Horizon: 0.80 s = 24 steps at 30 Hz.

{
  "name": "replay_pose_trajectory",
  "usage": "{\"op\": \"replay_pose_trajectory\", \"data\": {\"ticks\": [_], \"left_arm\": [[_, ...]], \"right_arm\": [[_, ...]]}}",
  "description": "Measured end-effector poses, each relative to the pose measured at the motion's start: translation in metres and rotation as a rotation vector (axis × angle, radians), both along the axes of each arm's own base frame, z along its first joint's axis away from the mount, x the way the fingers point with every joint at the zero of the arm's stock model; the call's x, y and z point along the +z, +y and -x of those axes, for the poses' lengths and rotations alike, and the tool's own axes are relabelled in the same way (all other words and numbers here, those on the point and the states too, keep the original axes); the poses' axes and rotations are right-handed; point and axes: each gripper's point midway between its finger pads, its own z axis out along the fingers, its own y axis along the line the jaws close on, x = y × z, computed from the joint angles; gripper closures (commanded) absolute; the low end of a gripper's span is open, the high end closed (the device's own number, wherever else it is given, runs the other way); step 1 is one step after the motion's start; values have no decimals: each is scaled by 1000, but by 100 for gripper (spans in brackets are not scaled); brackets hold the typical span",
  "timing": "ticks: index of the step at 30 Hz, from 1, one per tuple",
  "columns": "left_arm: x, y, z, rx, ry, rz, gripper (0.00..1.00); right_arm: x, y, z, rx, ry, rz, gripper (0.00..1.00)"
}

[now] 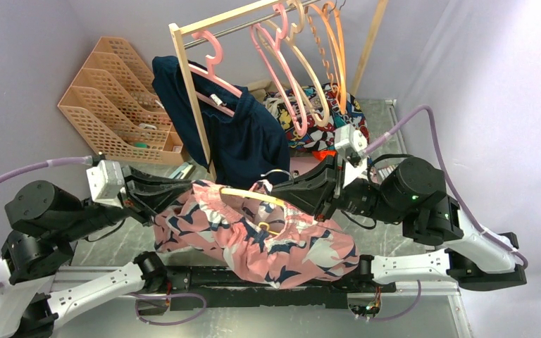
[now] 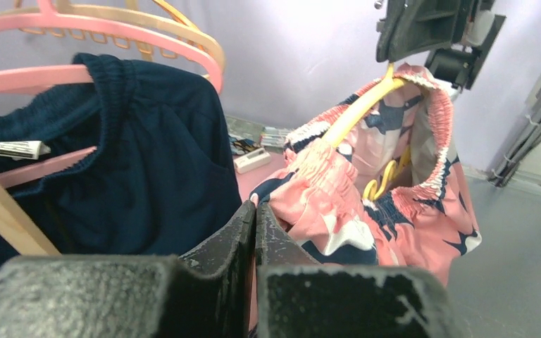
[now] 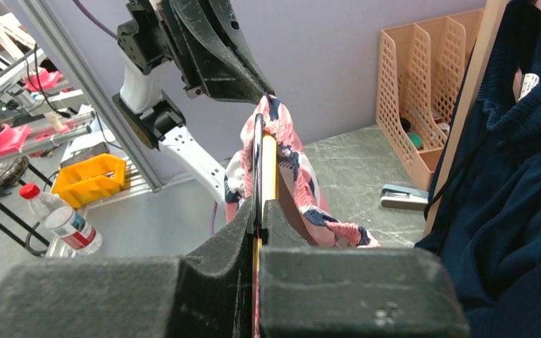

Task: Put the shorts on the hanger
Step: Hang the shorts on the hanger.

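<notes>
The salmon-pink shorts [image 1: 253, 236] with navy and white blotches hang in mid-air over the table's near edge, their waistband draped over the pale yellow hanger [image 1: 250, 196]. My left gripper [image 1: 191, 184] is shut on the left end of the waistband. In the left wrist view a strip of pink cloth sits between the closed fingertips of the left gripper [image 2: 256, 208]. My right gripper [image 1: 273, 187] is shut on the hanger close under its wire hook [image 1: 276, 172]. The right wrist view has the yellow hanger [image 3: 269, 165] pinched edge-on in the right gripper [image 3: 260, 205], with the shorts [image 3: 292, 165] hanging over it.
A wooden rack [image 1: 187, 77] stands behind, with pink hangers [image 1: 271, 53] and orange ones [image 1: 331, 42] on its rail. A navy garment [image 1: 243, 137] hangs just behind the shorts. A peach file organiser [image 1: 116, 98] is at back left and a multicoloured cloth [image 1: 310, 113] at back right.
</notes>
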Motion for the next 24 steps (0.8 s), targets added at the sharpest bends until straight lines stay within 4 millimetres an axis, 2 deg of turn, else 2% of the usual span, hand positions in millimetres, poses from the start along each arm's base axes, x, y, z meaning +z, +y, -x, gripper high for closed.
{"op": "replay_pose_trajectory", "data": {"ticks": [1,4,6,8,12,17,20,24], "left_arm": [[4,2,-1,12,-8,10,84],[12,8,-5,51,-22,32,32],[17,11,-6,63,-35,38,19],[23,12,-3,55,-40,52,14],[38,7,9,-18,-74,83,14],[58,-20,26,-193,-103,77,14],[49,-50,28,-317,-68,10,10],[14,-81,23,-427,19,-109,9]], "right_arm": [[1,-1,0,-2,-1,-4,100],[3,-7,0,-7,-3,-18,100],[2,-8,0,-9,-3,-20,100],[2,-8,0,-9,-3,-19,100],[-2,-2,-1,-6,0,-2,100],[-14,14,-2,5,1,43,100],[-22,23,-2,18,3,69,100],[-26,29,0,34,3,83,100]]}}
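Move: At the left fingertips is the pinched left end of the shorts' waistband. The hanger's bare yellow stretch, next to be taken, lies about 9 cm to their right and 1 cm back, roughly level; the hook stands some 14 cm right and 2 cm ahead, slightly higher. The shorts' body hangs about 12 cm right, 7 cm back and 12 cm lower. From the right hand, which grips the hanger beside its hook, the bare stretch is 5 cm left and 1 cm back. Letting go of the waistband, the left hand opens wide and rises 5 to 6 cm, then swings right and comes down over the bare hanger, ending about 8 cm right of its start, its wrist turned some 25 degrees clockwise and its open fingers fore and aft of the bar. The right hand keeps its grip beside the hook and carries the hanger about 3 cm left and down. ##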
